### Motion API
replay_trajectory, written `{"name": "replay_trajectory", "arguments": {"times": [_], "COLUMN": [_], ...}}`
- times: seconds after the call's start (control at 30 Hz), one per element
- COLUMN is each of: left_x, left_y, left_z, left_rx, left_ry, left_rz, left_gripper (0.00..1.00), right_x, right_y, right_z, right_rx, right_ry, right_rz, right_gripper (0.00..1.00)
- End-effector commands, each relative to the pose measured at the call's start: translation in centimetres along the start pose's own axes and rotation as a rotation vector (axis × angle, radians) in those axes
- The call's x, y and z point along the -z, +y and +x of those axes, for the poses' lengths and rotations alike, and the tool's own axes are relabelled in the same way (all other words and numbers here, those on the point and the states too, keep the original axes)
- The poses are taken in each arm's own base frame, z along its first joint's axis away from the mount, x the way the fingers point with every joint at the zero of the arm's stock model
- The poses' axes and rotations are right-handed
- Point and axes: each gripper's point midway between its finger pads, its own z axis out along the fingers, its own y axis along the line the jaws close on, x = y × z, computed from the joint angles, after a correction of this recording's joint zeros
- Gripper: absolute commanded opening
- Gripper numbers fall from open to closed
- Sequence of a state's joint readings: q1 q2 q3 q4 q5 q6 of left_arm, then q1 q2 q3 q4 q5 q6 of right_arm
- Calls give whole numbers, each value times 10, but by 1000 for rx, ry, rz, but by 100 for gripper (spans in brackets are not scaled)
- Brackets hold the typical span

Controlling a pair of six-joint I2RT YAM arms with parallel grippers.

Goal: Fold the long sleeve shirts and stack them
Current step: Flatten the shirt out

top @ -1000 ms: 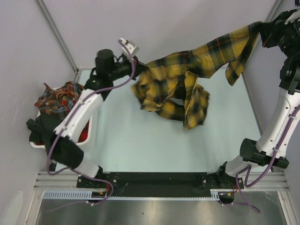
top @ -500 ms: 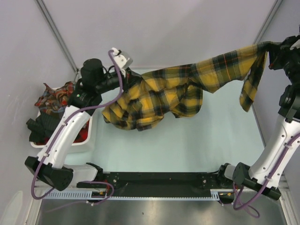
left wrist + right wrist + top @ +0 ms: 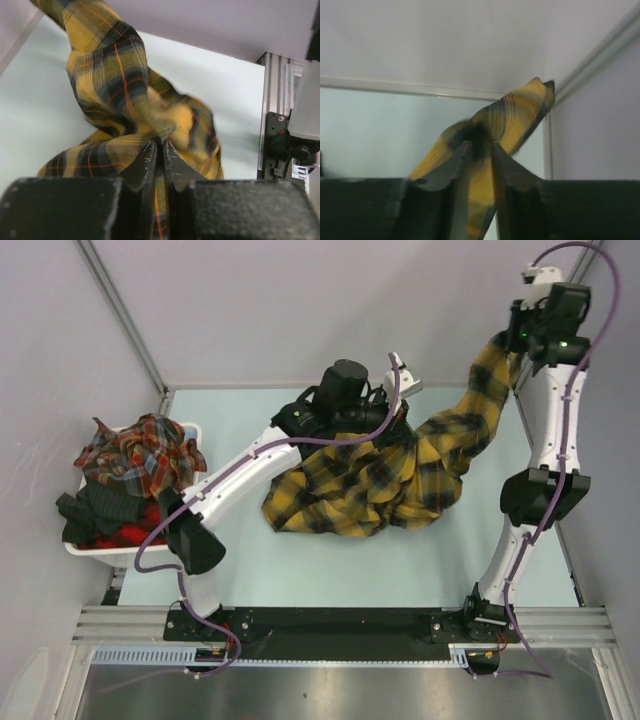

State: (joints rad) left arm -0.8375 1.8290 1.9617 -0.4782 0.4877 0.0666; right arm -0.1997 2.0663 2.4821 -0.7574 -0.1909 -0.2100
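The mustard-yellow plaid long sleeve shirt (image 3: pixel 360 485) lies bunched on the pale table, and one part rises in a band to the back right. My left gripper (image 3: pixel 398 400) sits over the shirt's back edge. In the left wrist view its jaws (image 3: pixel 160 144) are pinched on a fold of the yellow shirt (image 3: pixel 115 75). My right gripper (image 3: pixel 512 340) is high at the back right. Its jaws (image 3: pixel 481 145) stand slightly apart, and a blurred strip of the shirt (image 3: pixel 515 110) fills the gap. Red-toned plaid shirts (image 3: pixel 135 450) are heaped at the left.
A white basket (image 3: pixel 190 515) at the table's left edge holds the red plaid heap and dark garments (image 3: pixel 95 515). Grey walls close in at the back and both sides. An aluminium rail (image 3: pixel 277 100) runs along the table's edge.
The left arm swung right to the table's middle and the right arm moved in to the left. The shirt went from stretched in the air to bunched on the table. The right jaws parted slightly.
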Motion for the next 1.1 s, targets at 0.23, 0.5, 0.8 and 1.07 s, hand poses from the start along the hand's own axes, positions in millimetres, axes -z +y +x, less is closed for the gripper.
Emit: {"name": "replay_trajectory", "arguments": {"times": [0.23, 0.5, 0.8, 1.07], "left_x": [130, 151, 85, 42], "left_y": [74, 85, 193, 244], "left_z": [129, 282, 229, 259], "left_rx": [-106, -213, -279, -266], "left_ry": [262, 626, 531, 632], "left_rz": [-149, -125, -322, -316], "left_gripper": [99, 99, 99, 99], "right_x": [108, 182, 173, 174], "right_y": [48, 139, 103, 64], "right_z": [97, 224, 273, 300], "right_rx": [48, -64, -239, -340], "right_ry": [315, 588, 670, 740], "right_rz": [-258, -494, -376, -275], "right_gripper": [80, 84, 80, 80]}}
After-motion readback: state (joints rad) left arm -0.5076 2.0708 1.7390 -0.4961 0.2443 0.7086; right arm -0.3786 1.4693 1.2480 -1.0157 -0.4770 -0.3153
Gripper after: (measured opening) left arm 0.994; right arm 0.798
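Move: The plaid shirt's left part lies about 20 cm to the left of the left hand, 8 cm farther out and some 31 cm below; the clothes bin stands roughly 40 cm farther left of that part and about level with it. From the high right hand, which still holds the shirt's far right end, the shirt's right part on the table lies some 20 cm back, 16 cm left and 35 cm below. The raised shirt is let go by both hands as their fingers open. The left hand swings left and down, over 20 cm each, its fingers tipping downward, then reaches forward over the shirt's far left side. The right hand draws back and down some 25 cm, fingers tipping about 45 degrees down, to hang open above the shirt's right part. ##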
